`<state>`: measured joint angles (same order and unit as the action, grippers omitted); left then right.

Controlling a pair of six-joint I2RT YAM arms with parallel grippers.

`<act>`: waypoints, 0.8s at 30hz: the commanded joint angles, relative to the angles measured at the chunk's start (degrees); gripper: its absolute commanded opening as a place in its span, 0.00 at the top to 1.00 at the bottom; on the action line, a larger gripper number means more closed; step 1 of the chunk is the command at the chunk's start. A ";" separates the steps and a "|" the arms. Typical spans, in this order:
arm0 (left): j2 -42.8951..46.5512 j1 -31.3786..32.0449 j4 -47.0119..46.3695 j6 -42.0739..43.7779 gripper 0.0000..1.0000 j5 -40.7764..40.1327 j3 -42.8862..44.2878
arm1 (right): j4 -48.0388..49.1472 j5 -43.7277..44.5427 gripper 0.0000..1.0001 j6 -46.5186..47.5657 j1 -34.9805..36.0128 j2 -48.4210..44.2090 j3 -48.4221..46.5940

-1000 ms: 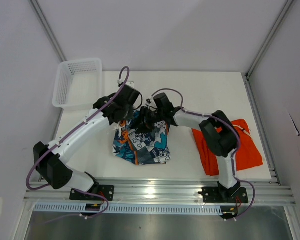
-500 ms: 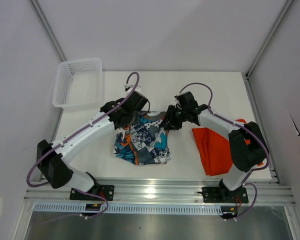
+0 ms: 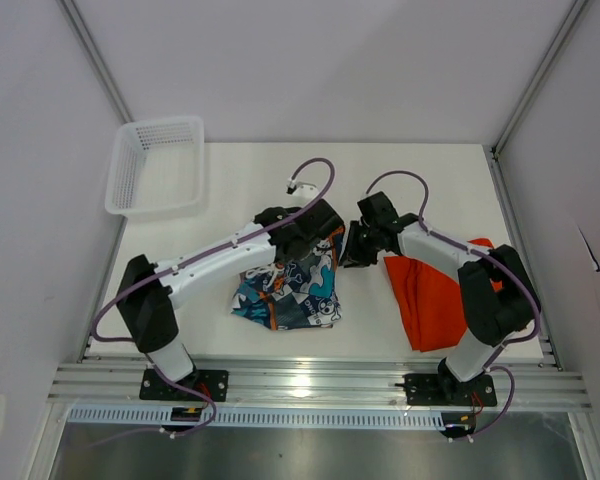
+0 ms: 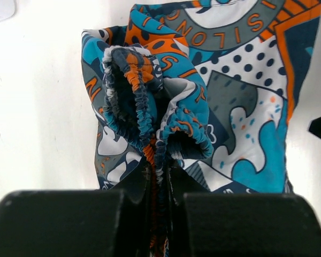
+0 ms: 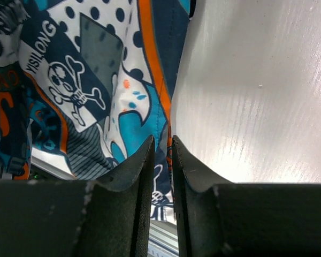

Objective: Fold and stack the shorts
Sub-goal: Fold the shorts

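Observation:
The patterned shorts [image 3: 295, 290] lie bunched at the table's middle front, blue, orange and white with skull emblems. My left gripper [image 3: 320, 232] is at their top right and is shut on the gathered elastic waistband [image 4: 144, 107], as the left wrist view [image 4: 160, 176] shows. My right gripper [image 3: 348, 248] is just right of it, its narrow jaws nearly shut and empty above the shorts' orange-trimmed side edge [image 5: 155, 80] in the right wrist view [image 5: 161, 144]. The plain orange shorts [image 3: 450, 300] lie flat at the right, partly under the right arm.
A white mesh basket [image 3: 155, 165] stands at the back left corner. An aluminium rail [image 3: 310, 385] runs along the table's front edge. Frame posts rise at both back corners.
My left gripper has carried the waistband to the right, across the shorts, close to my right gripper. The right gripper first swung out to the right, then stayed near there.

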<state>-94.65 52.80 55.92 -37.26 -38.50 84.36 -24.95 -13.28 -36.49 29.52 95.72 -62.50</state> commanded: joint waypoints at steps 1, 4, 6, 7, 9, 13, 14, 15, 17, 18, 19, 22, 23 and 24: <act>-3.59 2.75 3.40 -6.15 0.91 -5.79 5.19 | 1.31 0.71 0.79 1.60 0.63 1.83 0.62; -6.24 4.86 5.16 -9.13 0.91 -6.94 6.34 | 1.48 0.36 0.79 1.95 0.80 3.32 0.89; -8.52 6.17 5.51 -10.46 0.91 -7.38 6.35 | 2.01 0.45 0.79 1.60 0.72 3.68 1.33; -9.23 6.88 5.51 -11.77 0.90 -7.29 6.26 | 2.27 0.71 0.80 1.42 0.54 3.59 1.94; -11.25 7.41 4.64 -12.66 0.88 -7.20 5.39 | 3.23 0.62 0.80 0.90 0.19 3.16 2.82; -13.80 8.64 1.30 -13.98 0.82 -5.36 4.59 | 4.38 1.15 0.81 0.02 -0.95 0.62 5.10; -14.76 8.64 0.86 -13.99 0.82 -4.92 4.85 | 4.64 1.06 0.81 -0.16 -1.13 0.26 5.46; -15.12 8.64 -0.01 -14.07 0.80 -4.39 5.11 | 5.26 1.06 0.82 -0.42 -1.22 -0.01 5.81; -16.26 8.64 -0.90 -14.16 0.75 -3.51 6.08 | 5.61 1.06 0.82 -0.69 -1.48 -0.80 6.60; -16.61 8.64 -1.08 -14.77 0.73 -3.25 6.43 | 5.70 1.24 0.82 -0.86 -1.48 -0.97 6.86; -16.88 8.64 -0.73 -15.65 0.73 -3.51 7.65 | 5.88 1.32 0.83 -1.04 -1.48 -1.15 7.13; -17.06 8.38 -1.78 -16.62 0.51 -3.07 8.28 | 6.93 1.24 0.83 -1.65 -2.09 -2.29 8.88; -17.14 8.20 -1.95 -16.71 0.45 -2.90 8.37 | 7.28 1.15 0.83 -1.83 -2.27 -2.64 9.41; -17.32 7.59 -2.39 -16.54 0.38 -2.29 8.45 | 7.81 0.63 0.84 -1.92 -3.05 -3.78 10.81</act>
<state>-112.20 61.08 56.05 -51.55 -41.12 89.78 -19.70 -12.84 -37.50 27.59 95.50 -53.67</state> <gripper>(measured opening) 0.571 0.166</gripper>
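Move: The patterned shorts' right edge, where the held waistband is being taken, lies about 9 cm to the left hand's right, 1 cm back and some 15 cm below. The middle of the shorts is almost straight beneath that hand, 1 cm back and 1 cm left. From the empty right hand the same edge is about 2 cm left, 1 cm back and 6 cm down; the folded red shorts lie some 22 cm right, 7 cm back and 5 cm down. The bunched waistband of the patterned shorts, still pinched in the left hand, is carried right about 7 cm towards the right edge and lowered about 8 cm, drawing back slightly; the left fingers then spread wide around the bunch to let go. The right hand, nearly shut and empty, sinks some 4 cm beside that edge and edges right and back, over bare table. ##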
